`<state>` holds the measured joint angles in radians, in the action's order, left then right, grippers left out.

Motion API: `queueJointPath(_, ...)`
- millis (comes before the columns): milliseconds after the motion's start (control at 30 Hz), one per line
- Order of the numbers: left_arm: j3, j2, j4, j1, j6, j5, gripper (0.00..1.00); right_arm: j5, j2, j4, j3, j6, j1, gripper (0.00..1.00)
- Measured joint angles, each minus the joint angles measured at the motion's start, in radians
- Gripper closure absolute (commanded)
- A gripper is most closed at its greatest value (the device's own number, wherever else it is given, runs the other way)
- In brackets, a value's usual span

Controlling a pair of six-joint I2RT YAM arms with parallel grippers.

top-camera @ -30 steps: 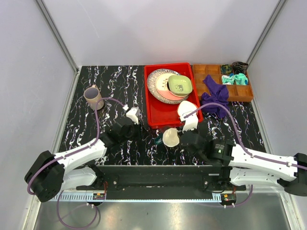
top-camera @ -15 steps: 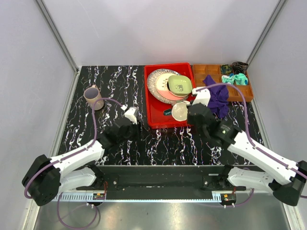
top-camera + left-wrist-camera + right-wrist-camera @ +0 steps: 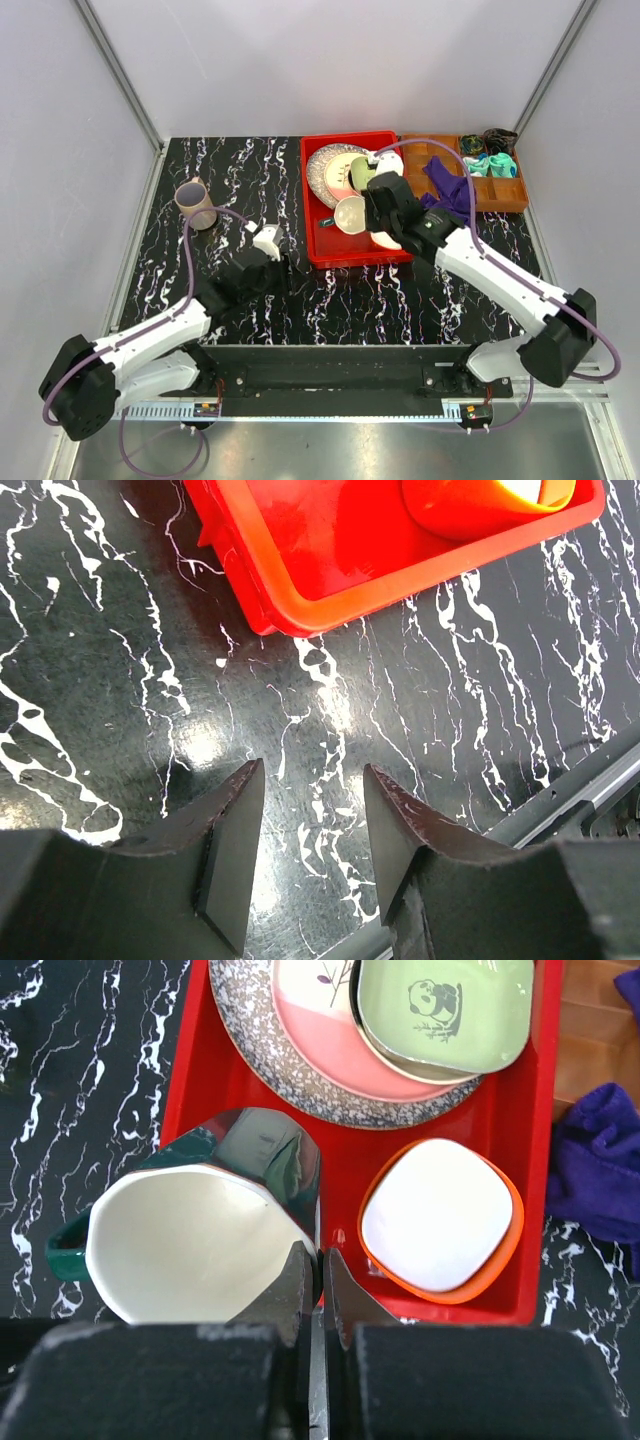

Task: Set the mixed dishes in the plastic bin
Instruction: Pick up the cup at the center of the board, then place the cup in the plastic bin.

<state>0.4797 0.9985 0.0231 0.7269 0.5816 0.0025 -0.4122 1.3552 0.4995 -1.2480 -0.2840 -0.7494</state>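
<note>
My right gripper (image 3: 320, 1260) is shut on the rim of the dark green mug (image 3: 190, 1230), one finger inside its cream interior and one outside. It holds the mug (image 3: 350, 213) over the left part of the red plastic bin (image 3: 318, 250). In the bin lie the speckled grey plate (image 3: 250, 1040), the pink-cream plate (image 3: 320, 1050), the light green bowl (image 3: 445, 1010) and the orange-white bowl (image 3: 440, 1215). The mauve cup (image 3: 196, 203) stands on the table far left. My left gripper (image 3: 312, 780) is open and empty over the table near the bin's front corner (image 3: 330, 570).
A brown compartmented tray (image 3: 500, 195) sits right of the bin, with a purple cloth (image 3: 450, 190) draped over its near edge and teal cloths (image 3: 490, 165) in its cells. Grey walls enclose the black marbled table (image 3: 240, 180).
My right arm has lifted the mug from the table in front of the bin and carried it over the bin. My left gripper has opened wider and drawn slightly back to the left.
</note>
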Motion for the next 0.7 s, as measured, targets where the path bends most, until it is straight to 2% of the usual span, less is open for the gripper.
queueJointPath(367,-0.024,-0.056,0.04,0.0,0.003,-0.034,0.51,0.171,0.196,0.025,-0.159,0.002,0.096,1.0)
queueJointPath(700,-0.024,-0.056,0.054,0.0,0.004,-0.041,0.51,0.204,0.266,0.121,-0.247,0.013,0.115,1.0)
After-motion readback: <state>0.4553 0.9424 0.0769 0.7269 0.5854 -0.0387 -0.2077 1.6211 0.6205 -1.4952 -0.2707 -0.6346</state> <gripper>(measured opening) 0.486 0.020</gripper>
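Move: The cup, already held by its rim in the right fingers, is over the red bin, whose middle lies about 5 cm ahead of the right hand, 1 cm to its left and some 18 cm below. In the bin, the nested bowls sit roughly 6 cm right and 3 cm back, and the speckled plate about 9 cm ahead and 3 cm left. From the idle left hand the bin's middle is some 16 cm ahead, 15 cm right and 7 cm lower. The cup, still pinched at its rim and hanging to the left of the shut right fingers, is carried farther in over the bin: about 4 cm forward and 2 cm left, past the nested bowls on their left side, towards the plate stack. It sinks some 3 cm, mostly as the forward travel runs out, while the wrist tips the fingers about 10 degrees more steeply down. ##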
